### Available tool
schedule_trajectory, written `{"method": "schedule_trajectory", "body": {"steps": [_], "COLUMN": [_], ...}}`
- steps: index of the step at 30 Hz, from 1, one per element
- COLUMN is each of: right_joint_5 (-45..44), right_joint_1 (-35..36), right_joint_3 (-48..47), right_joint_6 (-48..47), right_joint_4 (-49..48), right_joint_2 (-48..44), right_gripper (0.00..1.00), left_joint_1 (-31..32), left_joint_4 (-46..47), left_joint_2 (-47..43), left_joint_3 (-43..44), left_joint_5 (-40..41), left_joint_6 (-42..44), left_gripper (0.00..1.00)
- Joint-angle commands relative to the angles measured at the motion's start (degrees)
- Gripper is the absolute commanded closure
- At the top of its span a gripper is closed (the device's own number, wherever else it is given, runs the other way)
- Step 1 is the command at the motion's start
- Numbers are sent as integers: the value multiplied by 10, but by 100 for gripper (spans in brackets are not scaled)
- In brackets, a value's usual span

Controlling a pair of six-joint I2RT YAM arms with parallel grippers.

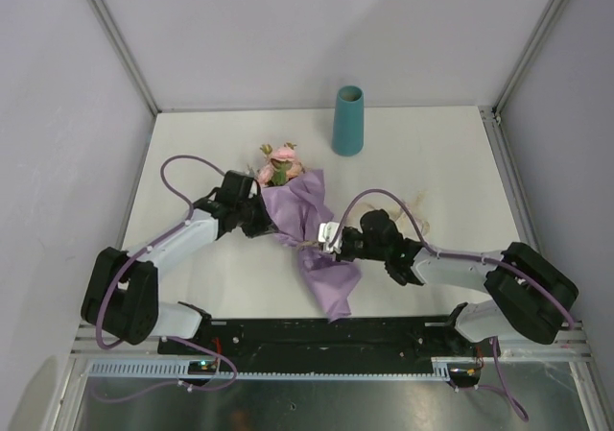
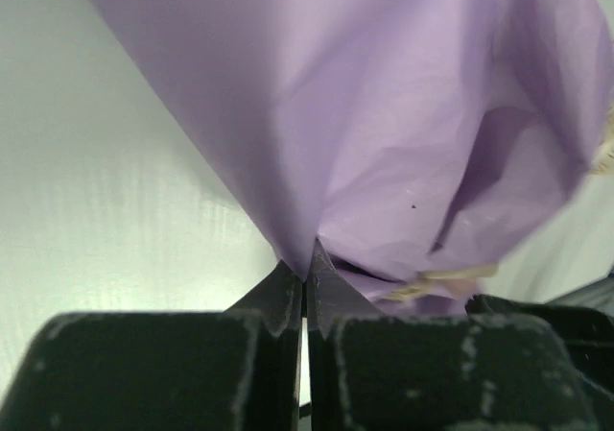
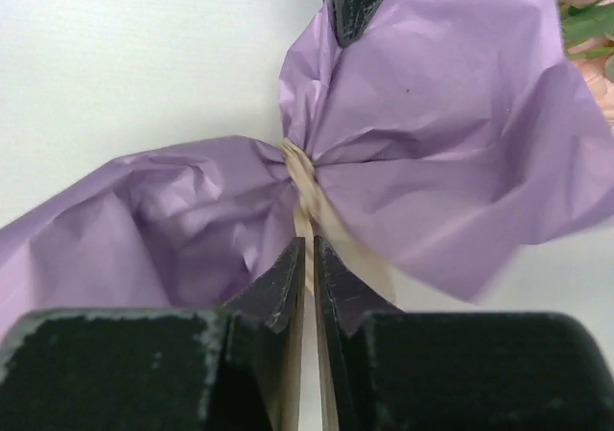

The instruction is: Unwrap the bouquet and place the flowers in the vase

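The bouquet (image 1: 309, 222) lies in the middle of the table, wrapped in crinkled lilac paper (image 3: 451, 153) and cinched by a cream ribbon (image 3: 305, 177). The flowers (image 1: 280, 167), pink roses with green leaves, poke out of its far end; a few show at the right wrist view's top corner (image 3: 587, 9). My left gripper (image 1: 261, 215) is shut on a fold of the paper (image 2: 384, 114), its tips pinching the edge (image 2: 307, 268). My right gripper (image 1: 326, 237) is shut on a tail of the ribbon just below the knot (image 3: 308, 249). The teal vase (image 1: 348, 121) stands upright at the back, apart from both arms.
Grey walls and metal posts (image 1: 115, 37) enclose the white table (image 1: 451, 162). A black rail (image 1: 326, 333) runs along the near edge between the arm bases. A thin cream strand (image 1: 422, 215) lies on the table beside the right arm.
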State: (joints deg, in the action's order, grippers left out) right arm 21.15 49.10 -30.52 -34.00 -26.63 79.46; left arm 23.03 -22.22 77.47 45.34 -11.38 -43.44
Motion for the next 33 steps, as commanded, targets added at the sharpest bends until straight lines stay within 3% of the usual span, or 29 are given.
{"method": "schedule_trajectory", "body": {"steps": [1, 6, 15, 22, 33], "right_joint_5": [-32, -92, -158, -195, -200], "right_joint_1": [25, 64, 104, 109, 107], "right_joint_3": [-8, -37, -52, -55, -61], "right_joint_6": [7, -31, -83, -115, -144], "right_joint_4": [-16, -4, -50, -70, -24], "right_joint_2": [7, 60, 96, 103, 63], "right_gripper": [89, 93, 74, 72, 66], "left_joint_1": [-5, 11, 17, 18, 19], "left_joint_4": [-8, -4, 1, 1, 1], "left_joint_2": [5, 13, 11, 11, 17], "left_joint_3": [25, 30, 27, 27, 27], "left_joint_5": [44, 34, 30, 29, 30], "left_joint_6": [22, 15, 13, 14, 19], "left_gripper": [100, 100, 100, 100, 100]}}
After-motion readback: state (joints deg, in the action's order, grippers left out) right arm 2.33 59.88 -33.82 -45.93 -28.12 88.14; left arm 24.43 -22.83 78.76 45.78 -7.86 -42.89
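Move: The ribbon knot around the gathered purple paper lies about 4 cm to the right hand's left, level with it fore and aft and some 4 cm below. The bouquet's flowers are roughly 23 cm ahead of that hand and 8 cm to its left; the paper's loose lower end lies about 9 cm behind and 2 cm to its right. From the left hand the knot is some 6 cm right, 3 cm back and 3 cm below. Towards the ribbon knot the opened right fingers come down about 4 cm while going left and a little back, then ease forward and slightly up again with the fingers spreading wider to either side of the ribbon. They tip some 10 degrees further down and roll about 15 degrees, forward side rising. The left hand keeps pinching the paper's edge, sinking about 1 cm. ##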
